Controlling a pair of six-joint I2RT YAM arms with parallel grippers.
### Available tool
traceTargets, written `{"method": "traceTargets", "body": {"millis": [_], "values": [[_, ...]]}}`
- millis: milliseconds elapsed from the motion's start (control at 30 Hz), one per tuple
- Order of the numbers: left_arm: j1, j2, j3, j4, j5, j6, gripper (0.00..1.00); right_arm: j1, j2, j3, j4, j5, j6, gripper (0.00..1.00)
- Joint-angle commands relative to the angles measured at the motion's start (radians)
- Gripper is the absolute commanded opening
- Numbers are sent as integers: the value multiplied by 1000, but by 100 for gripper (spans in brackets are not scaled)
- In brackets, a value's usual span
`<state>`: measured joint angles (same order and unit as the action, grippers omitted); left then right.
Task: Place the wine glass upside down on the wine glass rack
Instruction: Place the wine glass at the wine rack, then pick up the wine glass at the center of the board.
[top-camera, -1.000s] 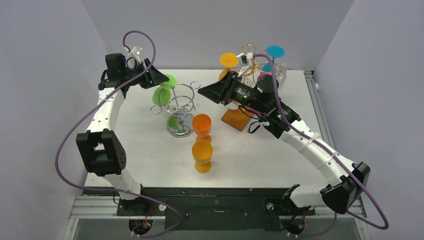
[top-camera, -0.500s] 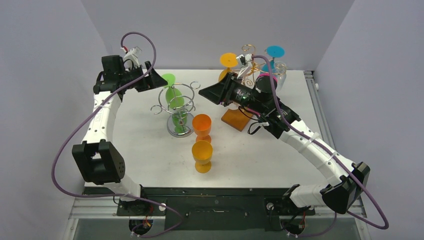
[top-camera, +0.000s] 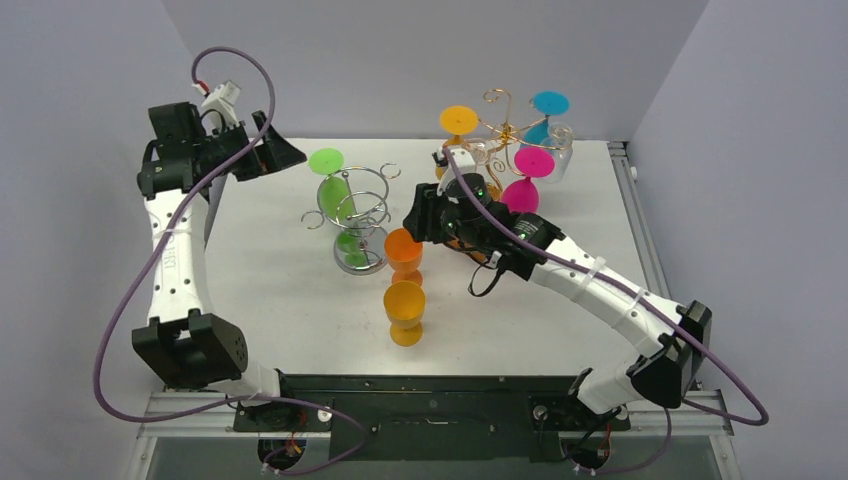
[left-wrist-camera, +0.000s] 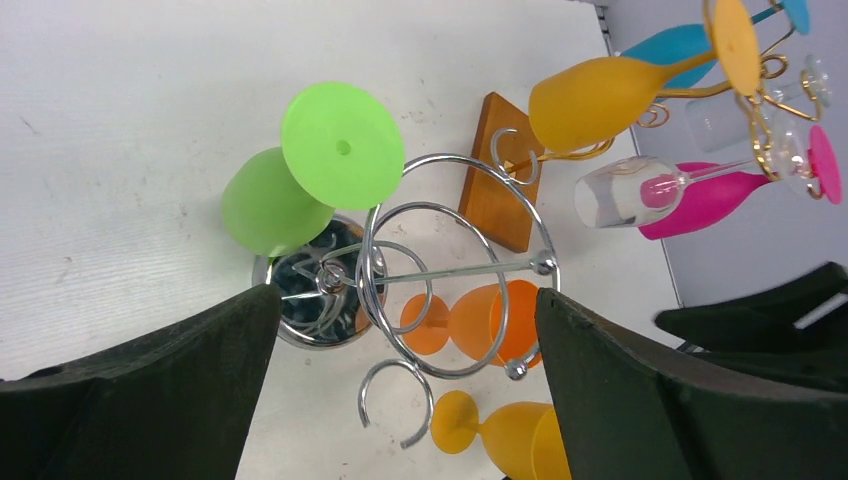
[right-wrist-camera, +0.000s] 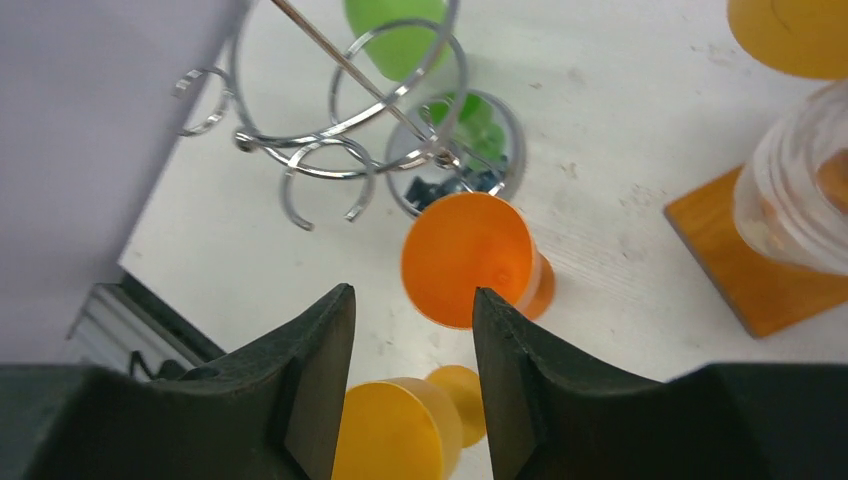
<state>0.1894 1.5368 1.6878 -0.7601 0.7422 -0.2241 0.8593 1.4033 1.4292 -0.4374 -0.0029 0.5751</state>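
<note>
A green wine glass (top-camera: 336, 192) hangs foot-up in the silver wire rack (top-camera: 372, 197); the left wrist view shows its round foot (left-wrist-camera: 343, 145) above the bowl. My left gripper (top-camera: 283, 154) is up and to the left of it, open and empty, apart from the glass; its dark fingers (left-wrist-camera: 150, 390) frame the rack (left-wrist-camera: 455, 262). My right gripper (top-camera: 414, 218) hovers over the upright orange glass (top-camera: 404, 250), open, nothing between its fingers (right-wrist-camera: 320, 350). The orange glass (right-wrist-camera: 468, 258) lies just past the fingertips.
A yellow-orange glass (top-camera: 404, 310) stands in front of the orange one. The gold rack (top-camera: 505, 125) at back right carries yellow, blue, pink and clear glasses on a wooden base (left-wrist-camera: 505, 170). The silver rack's mirrored foot (top-camera: 358, 260) sits close beside the orange glass.
The left gripper opened, let go of the green glass and drew back to the left; the glass stays on the silver rack. The right arm came down and turned above the orange glass.
</note>
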Motion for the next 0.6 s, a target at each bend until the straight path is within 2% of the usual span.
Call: {"method": "traceTargets", "body": {"millis": [0, 100, 300, 567], "values": [[67, -104, 96, -97, 82, 15, 96, 54, 60, 4, -88, 216, -75, 45], [95, -131, 125, -148, 104, 28, 96, 74, 83, -17, -82, 268, -80, 48], [104, -168, 129, -213, 118, 62, 96, 66, 148, -32, -40, 327, -76, 48], [105, -184, 193, -264, 125, 73, 96, 63, 218, -85, 5, 299, -57, 43]]}}
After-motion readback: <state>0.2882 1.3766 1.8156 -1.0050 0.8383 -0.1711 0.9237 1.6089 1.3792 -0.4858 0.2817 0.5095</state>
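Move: The orange glass stands upright on the table below my empty right hand: its middle is about 21 cm down, 3 cm ahead and 3 cm to the left. The yellow glass stands some 14 cm nearer the base than the orange one. The silver rack is about 11 cm ahead and 13 cm left of my right hand, the gold rack some 16 cm ahead and 14 cm to its right. From my left hand the orange glass lies about 11 cm back, 18 cm right and 23 cm down. I sink my right hand about 12 cm towards the rim of the orange glass, edging a little forward late on, while the wrist turns some 20 degrees so the half-open fingers point more steeply down. Meanwhile I draw my wide-open left hand up and back, roughly 7 cm each way, clear of the green glass on the silver rack. ##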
